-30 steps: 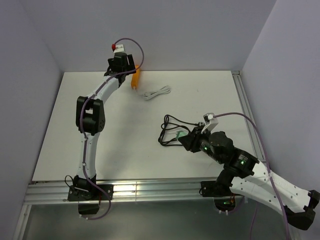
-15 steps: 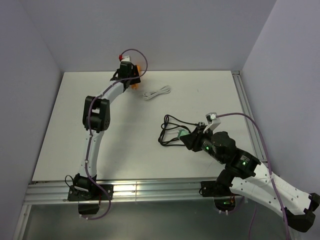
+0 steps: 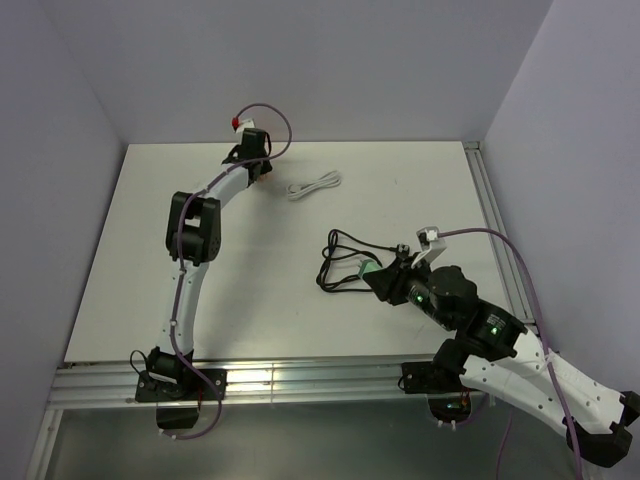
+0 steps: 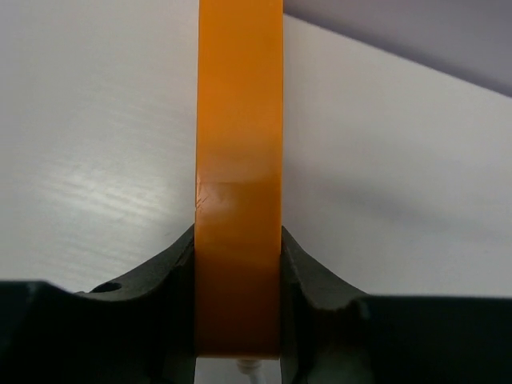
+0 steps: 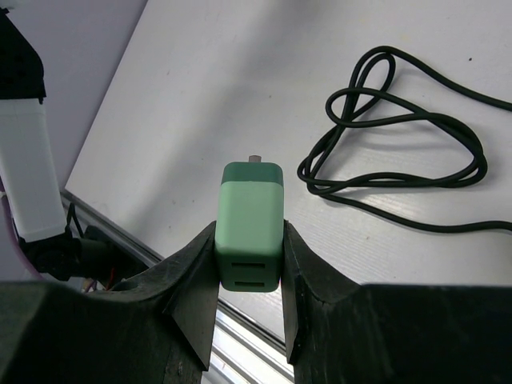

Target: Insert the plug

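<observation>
My right gripper is shut on a green charger plug, held above the table with its metal prong pointing away from the wrist and two slots facing the camera. The plug shows in the top view beside a coiled black cable. My left gripper is at the far back of the table, shut on a long orange block that stands between its fingers. A white wire end shows under the block. The block is hidden under the gripper in the top view.
A small coiled white cable lies at the back of the table, right of my left gripper. The black cable lies left of the plug. The table's metal front rail runs below my right gripper. Walls close the back and sides.
My left gripper has turned and come down at the back wall, so the orange block no longer shows from above. My right gripper has hardly moved with the green plug.
</observation>
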`<action>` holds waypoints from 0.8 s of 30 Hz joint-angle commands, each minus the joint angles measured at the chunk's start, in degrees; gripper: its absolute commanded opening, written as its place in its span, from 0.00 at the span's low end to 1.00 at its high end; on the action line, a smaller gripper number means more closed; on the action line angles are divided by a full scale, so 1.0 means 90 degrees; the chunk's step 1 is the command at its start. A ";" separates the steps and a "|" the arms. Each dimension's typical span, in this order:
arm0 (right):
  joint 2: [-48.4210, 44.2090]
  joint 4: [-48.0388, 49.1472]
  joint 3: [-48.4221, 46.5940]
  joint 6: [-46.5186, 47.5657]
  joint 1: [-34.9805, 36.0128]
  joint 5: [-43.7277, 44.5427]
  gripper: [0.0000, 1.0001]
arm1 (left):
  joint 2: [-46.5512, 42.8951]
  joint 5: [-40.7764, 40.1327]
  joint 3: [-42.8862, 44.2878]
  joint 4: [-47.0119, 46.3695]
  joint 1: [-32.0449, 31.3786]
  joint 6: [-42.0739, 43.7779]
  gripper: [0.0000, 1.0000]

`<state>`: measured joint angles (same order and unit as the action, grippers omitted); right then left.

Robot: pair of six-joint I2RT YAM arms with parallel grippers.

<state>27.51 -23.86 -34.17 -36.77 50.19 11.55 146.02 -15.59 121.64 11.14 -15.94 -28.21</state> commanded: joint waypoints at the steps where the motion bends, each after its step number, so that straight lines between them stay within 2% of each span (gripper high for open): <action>1: -0.0097 0.0004 -0.0051 -0.0016 -0.0040 0.0113 0.00 | -0.0735 -0.1214 -0.0254 0.0811 -0.0006 -0.0196 0.00; 2: -0.0097 0.0014 -0.0041 -0.0025 -0.0040 0.0084 0.00 | -0.0823 -0.1922 -0.0245 0.1055 -0.0025 -0.0302 0.00; 3: -0.0097 0.0043 -0.0022 -0.0045 -0.0050 0.0055 0.00 | -0.0969 -0.2248 -0.0158 0.1792 -0.0083 -0.0361 0.00; 6: -0.0097 0.0141 0.0047 -0.0093 -0.0050 -0.0120 0.00 | -0.1252 -0.3516 -0.0166 0.2812 -0.0327 -0.0722 0.00; 7: -0.0088 0.0160 0.0066 -0.0113 -0.0040 -0.0150 0.00 | -0.1321 -0.3685 -0.0215 0.3415 -0.0405 -0.0849 0.00; 11: -0.0156 0.0151 0.0135 -0.0220 -0.0040 -0.0346 0.00 | -0.1371 -0.4126 -0.0294 0.4629 -0.0796 -0.1289 0.00; 17: -0.0449 -0.0025 0.0203 -0.0308 -0.0040 -0.0327 0.00 | -0.0464 -0.5073 0.0067 0.6406 -0.1753 -0.1310 0.00; 19: -0.0566 -0.0122 0.0194 -0.0328 -0.0040 -0.0297 0.00 | -0.0063 -0.5074 0.0087 0.6477 -0.1851 -0.1067 0.00; 21: -0.0663 -0.0142 0.0203 -0.0357 -0.0040 -0.0297 0.00 | 0.0288 -0.5336 0.0311 0.6984 -0.1842 -0.1308 0.00; 24: -0.0693 -0.0230 0.0203 -0.0387 -0.0040 -0.0297 0.00 | 0.0407 -0.5552 0.0059 0.6644 -0.1890 -0.0871 0.00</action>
<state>22.00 -25.93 -32.14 -39.59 50.19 8.71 148.09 -64.77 122.19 66.50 -34.85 -38.20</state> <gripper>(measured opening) 0.382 0.388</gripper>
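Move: The left hand already grips the orange strip near its cable end; the green plug that it is brought towards, held in the right fingers, is about 46 cm back, 24 cm to the right and 17 cm higher. The white cable bundle lies some 5 cm back and 13 cm right of the left hand, the black cable coil 35 cm back and 21 cm right, both slightly below. From the right hand, the orange strip's middle is roughly 54 cm ahead, 23 cm left and 19 cm lower. Keeping its grip on the orange strip, the left hand sweeps back about 20 cm towards the green plug, bowing some 6 cm to its left and a little up on the way before it swings right again and sinks to slightly below its starting height. Meanwhile its wrist turns through some 60 degrees, left side rising, so that the fingers come round from pointing forward to pointing left and forward, still slanting down, while the right hand keeps hold of the green plug high over the table and eases only a centimetre or two back. ##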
